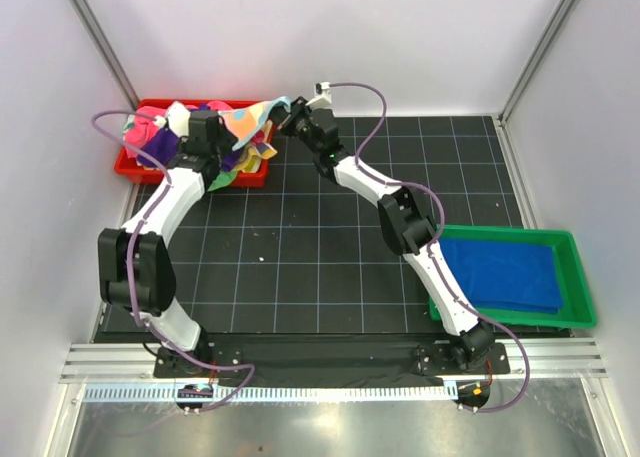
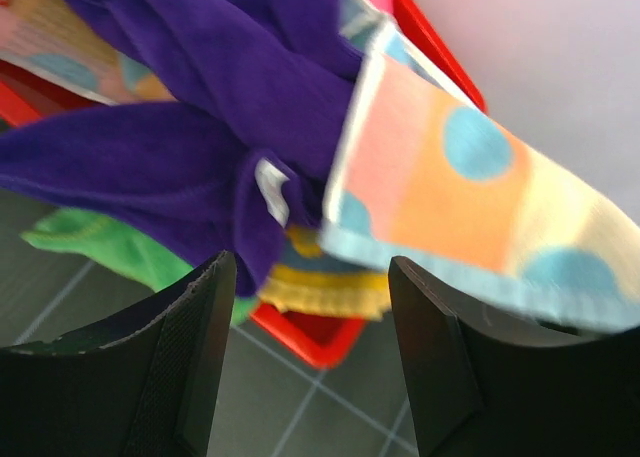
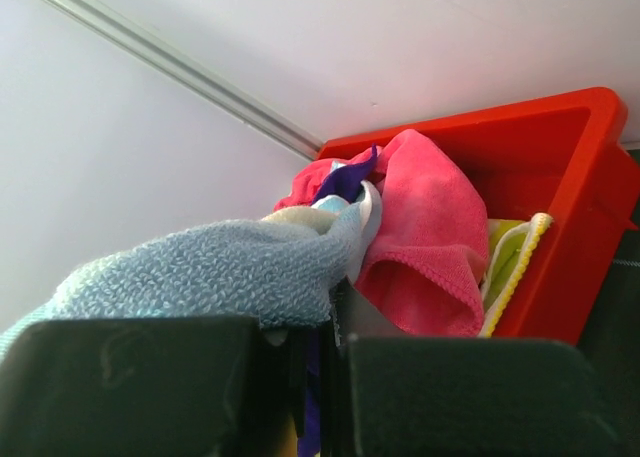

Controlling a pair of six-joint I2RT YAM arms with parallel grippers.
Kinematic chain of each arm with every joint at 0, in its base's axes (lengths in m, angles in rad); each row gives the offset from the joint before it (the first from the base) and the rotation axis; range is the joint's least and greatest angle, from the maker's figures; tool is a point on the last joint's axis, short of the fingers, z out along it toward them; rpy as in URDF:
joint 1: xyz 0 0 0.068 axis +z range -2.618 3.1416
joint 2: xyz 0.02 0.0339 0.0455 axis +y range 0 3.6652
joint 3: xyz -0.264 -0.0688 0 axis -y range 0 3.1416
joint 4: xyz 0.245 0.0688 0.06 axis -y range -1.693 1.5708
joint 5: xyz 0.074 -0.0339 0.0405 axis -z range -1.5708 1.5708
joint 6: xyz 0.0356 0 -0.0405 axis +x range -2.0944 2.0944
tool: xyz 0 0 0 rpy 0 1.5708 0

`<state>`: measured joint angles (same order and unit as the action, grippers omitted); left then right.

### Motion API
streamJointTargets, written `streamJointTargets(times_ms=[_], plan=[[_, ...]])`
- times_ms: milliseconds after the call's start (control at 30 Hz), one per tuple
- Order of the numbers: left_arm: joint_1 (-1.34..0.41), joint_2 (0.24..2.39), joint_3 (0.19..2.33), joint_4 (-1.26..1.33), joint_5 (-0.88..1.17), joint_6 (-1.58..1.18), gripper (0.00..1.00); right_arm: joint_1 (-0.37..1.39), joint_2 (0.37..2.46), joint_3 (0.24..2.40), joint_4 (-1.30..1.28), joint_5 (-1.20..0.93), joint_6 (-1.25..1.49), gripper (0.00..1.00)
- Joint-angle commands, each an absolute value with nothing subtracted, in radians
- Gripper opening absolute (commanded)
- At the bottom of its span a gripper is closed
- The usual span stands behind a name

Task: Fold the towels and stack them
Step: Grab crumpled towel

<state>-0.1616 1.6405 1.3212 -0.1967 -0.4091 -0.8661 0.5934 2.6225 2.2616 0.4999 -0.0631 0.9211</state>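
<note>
Several towels lie heaped in the red tray [image 1: 132, 169] at the back left. My right gripper [image 1: 287, 117] is shut on an edge of the peach polka-dot towel [image 1: 250, 123] and holds it stretched above the heap; the right wrist view shows that same towel [image 3: 210, 272] pinched at my right gripper [image 3: 335, 322], with a pink towel [image 3: 425, 227] behind it. My left gripper [image 1: 220, 147] stands open over the tray's near side. In the left wrist view a purple towel [image 2: 180, 127] and the polka-dot towel [image 2: 450, 187] hang just beyond my left gripper [image 2: 310, 264], which holds nothing.
A green tray [image 1: 580, 277] at the right holds a folded royal blue towel [image 1: 505, 272]. A green towel [image 2: 110, 247] and a yellow-edged one [image 2: 320, 289] spill over the red tray's corner [image 2: 320, 342]. White walls close in behind and at both sides.
</note>
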Motion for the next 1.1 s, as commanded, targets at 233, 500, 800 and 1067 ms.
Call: streamJointTargets(times_ms=[233, 500, 800, 1067], plan=[[-0.046, 1.842, 1.407, -0.051, -0.374, -0.939, 0.68, 0.581, 2.569, 2.25, 0.545, -0.169, 0.936, 0.01], [-0.023, 1.907, 1.446, -0.014, -0.351, -0.945, 0.68, 0.58, 2.592, 2.269, 0.528, -0.193, 0.93, 0.01], [-0.005, 1.977, 1.473, -0.025, -0.351, -0.957, 0.64, 0.58, 2.588, 2.281, 0.515, -0.198, 0.923, 0.01], [0.029, 2.04, 1.534, -0.021, -0.321, -0.953, 0.4, 0.58, 2.582, 2.293, 0.491, -0.206, 0.901, 0.01]])
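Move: The purple towel lies in the red bin about 8 cm ahead of my left hand, 7 cm to its left and 11 cm below. The green towel is roughly 1 cm ahead, 6 cm left and 14 cm below; the yellow towel 3 cm ahead, 5 cm right and 13 cm below. The patterned towel already hangs from my right hand, its middle some 9 cm ahead, 9 cm right and 4 cm below my left. From my right hand the purple towel is about 21 cm left, 6 cm back and 12 cm below. I sink my open left hand about 9 cm into the red bin while reaching some 8 cm forward and 6 cm left, down fast at first, then easing off and settling into the purple towel. Once down among its folds I start closing the fingers, getting only partway. My right hand keeps its pinch on the patterned towel, barely drifting. ##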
